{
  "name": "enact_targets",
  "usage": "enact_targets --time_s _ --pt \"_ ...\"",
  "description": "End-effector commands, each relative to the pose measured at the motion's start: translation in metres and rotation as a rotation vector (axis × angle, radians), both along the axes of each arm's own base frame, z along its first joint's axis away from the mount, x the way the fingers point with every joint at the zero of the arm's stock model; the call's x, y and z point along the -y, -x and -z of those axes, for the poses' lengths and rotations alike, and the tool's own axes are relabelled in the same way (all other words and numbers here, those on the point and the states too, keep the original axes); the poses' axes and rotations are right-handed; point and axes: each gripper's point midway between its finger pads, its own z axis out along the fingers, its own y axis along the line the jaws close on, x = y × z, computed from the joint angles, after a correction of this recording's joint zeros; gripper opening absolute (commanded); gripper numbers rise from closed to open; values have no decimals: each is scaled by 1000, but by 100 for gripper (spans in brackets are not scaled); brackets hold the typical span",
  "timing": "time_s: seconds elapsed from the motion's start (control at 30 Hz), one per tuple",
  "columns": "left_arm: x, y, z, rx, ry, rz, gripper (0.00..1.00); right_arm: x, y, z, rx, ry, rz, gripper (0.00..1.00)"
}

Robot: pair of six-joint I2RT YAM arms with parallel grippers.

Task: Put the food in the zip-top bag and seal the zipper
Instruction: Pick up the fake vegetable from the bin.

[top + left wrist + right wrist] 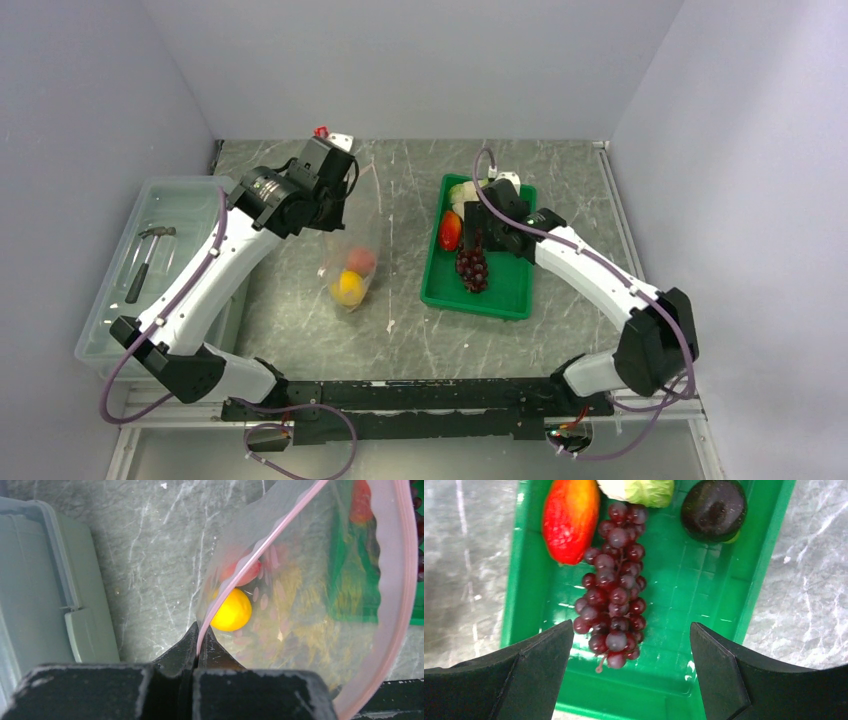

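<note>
The clear zip-top bag [343,272] hangs over the table left of centre, with an orange-yellow fruit [348,287] and a pink piece [362,261] inside. My left gripper [333,218] is shut on the bag's pink zipper [260,550] at the mouth's edge; the mouth gapes open. The left wrist view shows the yellow fruit [231,611] down in the bag [310,605]. My right gripper [631,630] stands open above the green tray [704,580], straddling the lower end of the grape bunch [614,595]. A red piece [569,520], a leafy vegetable [639,489] and a dark round fruit [714,507] lie beyond.
A large translucent bin [170,192] stands at the far left with a hammer [145,262] in it. The green tray [505,285] sits right of centre. Grey walls close the table on three sides.
</note>
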Motion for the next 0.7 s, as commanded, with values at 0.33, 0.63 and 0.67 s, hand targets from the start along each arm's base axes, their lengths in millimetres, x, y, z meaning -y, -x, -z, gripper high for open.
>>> enact_targets --time_s 0.33,0.63,0.67 --pt "-35 -8 -39 144 -115 -89 0 42 -68 13 31 123 159 91" --pt "-28 -3 -22 105 -86 -66 0 52 -105 32 -14 256 128 91" --pt "-28 -2 -20 101 -84 -63 0 53 -107 35 -26 268 119 92"
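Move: The dark round vegetable in the green bin lies about 12 cm ahead of the open right hand, 5 cm to its right and 9 cm below. On that low level, the grapes are some 5 cm ahead and 3 cm left of the hand, the red pepper about 11 cm ahead and 8 cm left, the cauliflower roughly 17 cm ahead and 2 cm left. From the left hand, the vegetable lies around 33 cm right, 10 cm ahead and 23 cm down. The dark round vegetable is approached from behind and above by the right hand, which first sinks and slides right, then runs mainly forward over the bin, about 9 cm forward and some 5 cm each right and down. It rolls left side down, turns slightly clockwise, fingers staying wide open, short of touching. The left hand, still pinching the bag's rim, shifts about 3 cm left, rising, then partly sinking back. ##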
